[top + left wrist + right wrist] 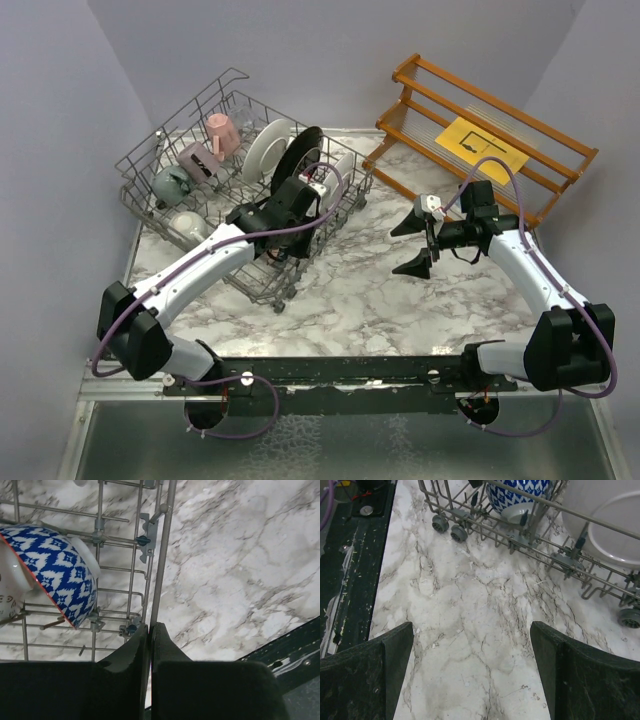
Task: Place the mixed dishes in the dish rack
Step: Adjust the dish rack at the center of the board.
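Observation:
The dish rack (165,138) stands at the back left of the marble table. It holds a pink mug (224,133), a mauve mug (197,160), a grey-teal mug (172,185), a cream mug (190,228), a white plate (266,150) and a black-rimmed plate (300,155). A blue patterned bowl (55,565) lies inside, close to the rim wire (162,555). My left gripper (150,626) is shut on that rim wire at the rack's near right side. My right gripper (471,630) hangs open over bare marble, to the right of the rack (540,502), with nothing between its fingers.
An orange-brown wooden shelf (420,75) stands at the back right with a yellow paper sheet (480,143) on it. The rack's small wheels (440,525) rest on the marble. The black base rail (355,555) runs along the near edge.

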Robot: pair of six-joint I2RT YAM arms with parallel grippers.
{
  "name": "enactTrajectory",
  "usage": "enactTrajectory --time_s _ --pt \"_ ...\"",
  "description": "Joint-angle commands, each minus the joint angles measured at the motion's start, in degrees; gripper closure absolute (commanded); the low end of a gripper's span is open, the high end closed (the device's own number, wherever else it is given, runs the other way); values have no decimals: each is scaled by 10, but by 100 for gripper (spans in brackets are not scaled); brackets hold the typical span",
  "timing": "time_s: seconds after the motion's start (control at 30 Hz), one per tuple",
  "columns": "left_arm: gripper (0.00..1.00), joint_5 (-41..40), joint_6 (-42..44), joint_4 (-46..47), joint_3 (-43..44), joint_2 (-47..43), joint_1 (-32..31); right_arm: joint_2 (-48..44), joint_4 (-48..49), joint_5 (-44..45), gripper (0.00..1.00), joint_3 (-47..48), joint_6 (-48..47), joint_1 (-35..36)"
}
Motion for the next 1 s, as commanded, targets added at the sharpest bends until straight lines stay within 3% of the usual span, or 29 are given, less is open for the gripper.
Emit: enactTrajectory --time_s 0.0,0.47,0.7,0.97 --pt "100 112 -43 130 32 49 -9 -10 -3 -7 0 -5 -9 -6" --pt "100 173 -84 287 29 118 -9 -9 -2 -6 0 -4 -6 -13" --pt "100 158 -82 317 38 129 -10 -7 -2 -7 0 -4 -4 -17" --pt "62 111 -42 305 19 58 14 -2 -2 -9 0 -5 -4 -20"
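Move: The left gripper already pinches the dish rack's upper right rim near its front; the rack's middle lies about 13 cm left, 10 cm ahead and 6 cm lower. Just inside the rim, the patterned bowl is 5 cm left, 2 cm ahead and 8 cm below. The nearest white plate stands some 13 cm ahead and 4 cm right, the black plate 19 cm ahead and 2 cm left, both a little lower. From the idle right gripper, the rack's middle is roughly 33 cm left, 10 cm ahead and 7 cm lower. Keep the left fingers shut on the rack's right rim and drag it to the right and forward, nearly level, about 9 cm right and 7 cm forward, towards the open right gripper's side. Let the fingertips swing some 20 degrees towards the right as you go, then stop and begin opening the fingers around the rim wire. ##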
